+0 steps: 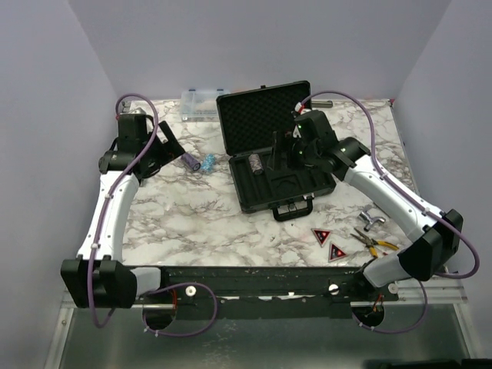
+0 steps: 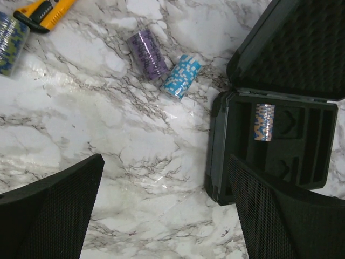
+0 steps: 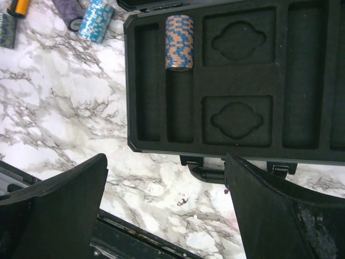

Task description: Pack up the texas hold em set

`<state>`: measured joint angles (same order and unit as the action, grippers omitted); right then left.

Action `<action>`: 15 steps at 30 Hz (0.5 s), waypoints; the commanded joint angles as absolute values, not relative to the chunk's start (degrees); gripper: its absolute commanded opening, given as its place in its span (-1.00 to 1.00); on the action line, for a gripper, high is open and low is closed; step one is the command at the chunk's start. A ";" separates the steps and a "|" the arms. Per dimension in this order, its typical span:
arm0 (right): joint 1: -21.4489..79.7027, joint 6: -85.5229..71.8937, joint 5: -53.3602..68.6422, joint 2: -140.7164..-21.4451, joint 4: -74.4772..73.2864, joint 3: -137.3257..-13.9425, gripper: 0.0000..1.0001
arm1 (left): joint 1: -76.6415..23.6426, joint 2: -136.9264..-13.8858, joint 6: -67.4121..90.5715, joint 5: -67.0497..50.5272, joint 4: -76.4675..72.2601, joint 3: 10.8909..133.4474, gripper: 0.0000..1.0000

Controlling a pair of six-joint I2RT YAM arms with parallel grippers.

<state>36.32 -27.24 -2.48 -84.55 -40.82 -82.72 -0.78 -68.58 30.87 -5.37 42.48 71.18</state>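
The black briefcase (image 1: 261, 115) lies open at the table's middle back, lid raised, foam lining showing. One orange-and-blue chip stack (image 3: 179, 42) lies in a slot of its tray (image 3: 130, 81). Left of the case, a purple chip stack (image 2: 147, 54) and a light blue one (image 2: 181, 76) lie on their sides on the marble. A darker stack (image 2: 11, 43) lies further left. Two red-black triangles (image 1: 320, 236) (image 1: 337, 252) rest near the front right. My left gripper (image 2: 165, 159) hangs open over bare marble beside the case. My right gripper (image 3: 166, 157) is open above the case's front edge and handle, holding nothing.
A small clear organiser box (image 1: 198, 102) stands at the back, left of the lid. Pliers (image 1: 374, 244) and a small metal piece (image 1: 373, 221) lie at the front right. An orange-handled tool (image 2: 46, 12) lies by the darker stack. Walls close in on three sides.
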 commanded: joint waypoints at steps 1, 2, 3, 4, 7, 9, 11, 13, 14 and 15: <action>36.24 -29.62 -5.65 -82.11 -40.87 -80.98 0.86 | -0.53 -73.54 33.93 -6.99 41.88 71.11 0.89; 36.24 -29.79 -5.86 -82.01 -40.94 -80.85 0.86 | -0.53 -74.74 34.24 -7.07 41.68 71.45 0.89; 36.25 -30.01 -5.97 -82.03 -41.03 -80.90 0.86 | -0.53 -75.83 34.48 -7.20 41.53 71.96 0.89; 36.29 -30.06 -5.99 -82.17 -41.24 -81.00 0.86 | -0.53 -77.09 34.69 -7.21 41.46 72.43 0.88; 36.29 -30.56 -5.68 -82.91 -41.74 -81.46 0.86 | -0.53 -80.22 35.53 -7.14 41.31 74.11 0.87; 36.29 -31.30 -5.46 -83.30 -42.01 -81.69 0.86 | -0.53 -82.10 36.01 -7.12 40.91 74.84 0.86; 36.29 -32.21 -5.27 -83.41 -41.67 -81.37 0.86 | -0.53 -83.85 36.34 -7.21 40.36 75.35 0.86; 36.25 -32.76 -5.10 -83.44 -41.35 -81.13 0.86 | -0.53 -85.92 36.39 -7.47 40.34 76.46 0.84; 36.30 -32.99 -5.09 -83.57 -41.28 -81.12 0.86 | -0.53 -86.84 36.47 -7.62 40.34 77.02 0.83; 36.24 -33.05 -5.10 -83.66 -41.10 -81.04 0.86 | -0.53 -87.80 36.52 -7.73 40.29 77.55 0.81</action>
<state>36.32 -31.24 -4.01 -83.57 -40.84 -81.19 -0.75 -84.36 35.27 -6.24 41.50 74.11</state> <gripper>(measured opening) 0.929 0.921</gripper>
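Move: The purple chip roll lies some 12 cm ahead of the left hand, about 3 cm to its right and roughly 21 cm below it. The blue chip roll nearly touches it, 5 cm farther right. From the purple roll, the yellow knife is about 10 cm to the left and 3 cm farther out; the case's middle is some 27 cm to the right and 6 cm nearer. From the right hand, the purple roll is about 13 cm ahead, 24 cm to the left. Heading for the purple chip roll with nothing touched yet, the open left hand sinks about 7 cm while reaching some 4 cm forward, quick at first and easing off. The wrist tips about 10 degrees further down, its fingers staying wide either side of the line to the roll. ##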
